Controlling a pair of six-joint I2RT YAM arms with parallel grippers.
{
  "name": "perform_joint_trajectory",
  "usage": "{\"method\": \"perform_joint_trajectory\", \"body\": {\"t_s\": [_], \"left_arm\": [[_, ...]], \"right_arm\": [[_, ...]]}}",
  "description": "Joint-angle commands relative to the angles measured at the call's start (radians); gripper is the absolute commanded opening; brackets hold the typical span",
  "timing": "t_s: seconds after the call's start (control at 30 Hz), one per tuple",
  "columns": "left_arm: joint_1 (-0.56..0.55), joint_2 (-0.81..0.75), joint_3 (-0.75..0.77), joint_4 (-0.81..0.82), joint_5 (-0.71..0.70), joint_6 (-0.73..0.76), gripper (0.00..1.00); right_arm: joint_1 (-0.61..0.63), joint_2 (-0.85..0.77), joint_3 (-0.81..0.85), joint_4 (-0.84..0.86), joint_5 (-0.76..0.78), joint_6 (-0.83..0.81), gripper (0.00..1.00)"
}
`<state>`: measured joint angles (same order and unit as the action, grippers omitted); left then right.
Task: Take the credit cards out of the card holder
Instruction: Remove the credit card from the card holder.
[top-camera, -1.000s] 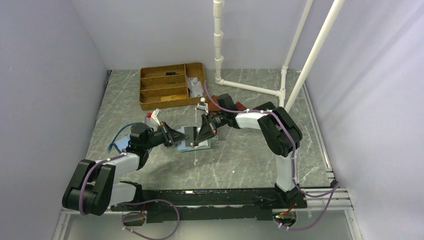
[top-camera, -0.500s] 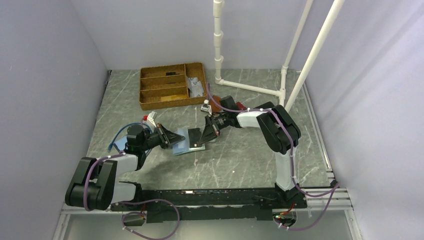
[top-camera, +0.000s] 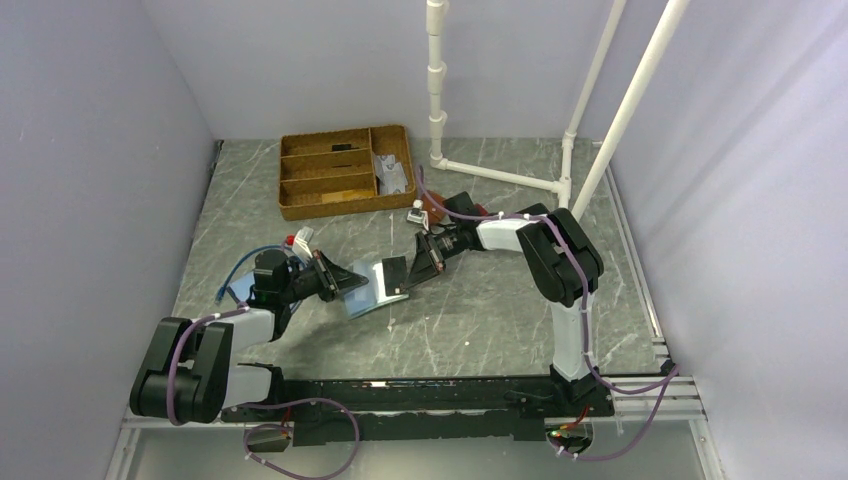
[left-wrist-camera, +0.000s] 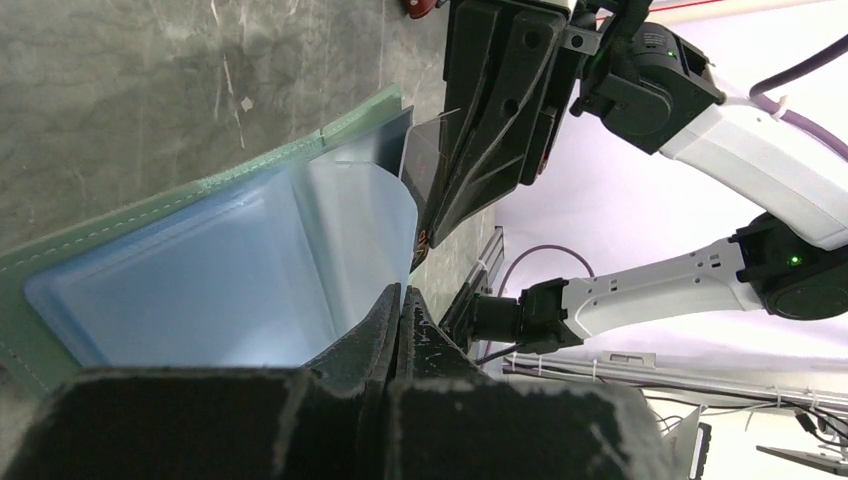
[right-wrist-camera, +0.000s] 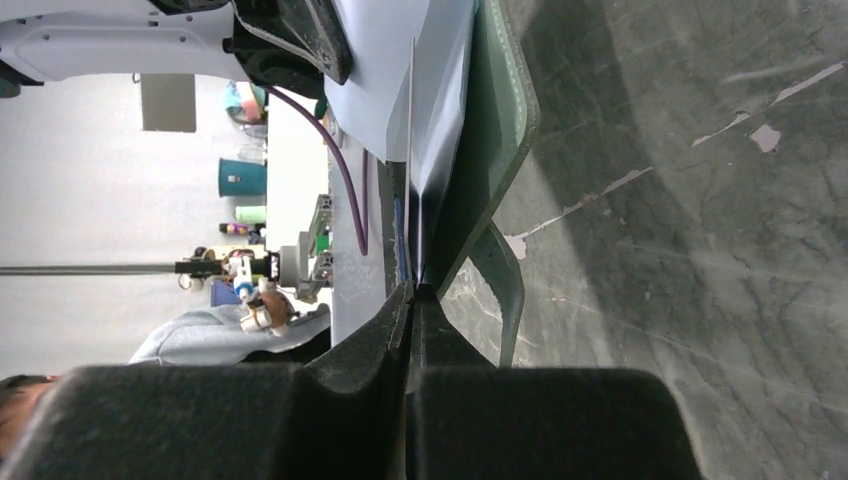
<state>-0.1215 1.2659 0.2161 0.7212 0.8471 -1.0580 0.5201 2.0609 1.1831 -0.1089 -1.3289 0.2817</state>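
The light blue card holder (top-camera: 365, 288) with its greenish edge hangs just above the table between both grippers. My left gripper (top-camera: 340, 282) is shut on the rim of one blue flap (left-wrist-camera: 350, 230), its jaws (left-wrist-camera: 402, 292) pressed together on it. My right gripper (top-camera: 412, 270) is shut on a thin dark-grey credit card (top-camera: 394, 272) at the holder's right end. In the left wrist view that card (left-wrist-camera: 430, 160) sticks out of the pocket between the right fingers. Edge-on in the right wrist view, the card (right-wrist-camera: 412, 150) runs into my shut gripper (right-wrist-camera: 412, 288), and the green flap (right-wrist-camera: 495, 140) bends away beside it.
A wicker divided tray (top-camera: 345, 207) stands at the back left. A white pipe frame (top-camera: 500, 178) rises at the back right. A small brown wallet (top-camera: 432, 200) lies behind the right arm. A blue cable (top-camera: 238, 268) curls left of the left arm.
The left gripper drew the holder left and nearer; the right gripper shifted slightly right with the dark card. The gap between them widened and more blue surface shows.
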Motion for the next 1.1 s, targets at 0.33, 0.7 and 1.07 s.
{"method": "perform_joint_trajectory", "body": {"t_s": [0.33, 0.7, 1.07], "left_arm": [[0.003, 0.083, 0.045, -0.042, 0.013, 0.064, 0.00], [-0.004, 0.096, 0.076, -0.169, -0.034, 0.128, 0.00], [-0.018, 0.140, 0.111, -0.233, -0.060, 0.175, 0.00]], "right_arm": [[-0.008, -0.061, 0.116, -0.233, 0.017, -0.270, 0.00], [-0.001, -0.094, 0.184, -0.383, 0.119, -0.449, 0.00], [0.024, -0.108, 0.439, -0.549, 0.491, -0.629, 0.00]]}}
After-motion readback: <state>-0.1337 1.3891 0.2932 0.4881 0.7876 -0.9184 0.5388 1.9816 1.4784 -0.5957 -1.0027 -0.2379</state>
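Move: The right hand pinches a dark card, with the card holder's middle some 6 cm to its left, about level fore-and-aft and 2 cm below. The brown wallet lies about 17 cm ahead and 5 cm to the right of the right hand, and the wicker tray some 25 cm ahead and 12 cm to the left. From the left hand, which pinches the holder's clear sleeve, the card holder's middle is 1 cm back, 1 cm right and 4 cm down. Forward and upward, slowly at first and then quickly, the right hand carries its pinched card about 5 cm away from the holder, rolling and dipping its fingertips together by some 30 degrees. Meanwhile the left hand sinks about 5 cm towards the table, tipping slightly further down and keeping its pinch on the sleeve. ##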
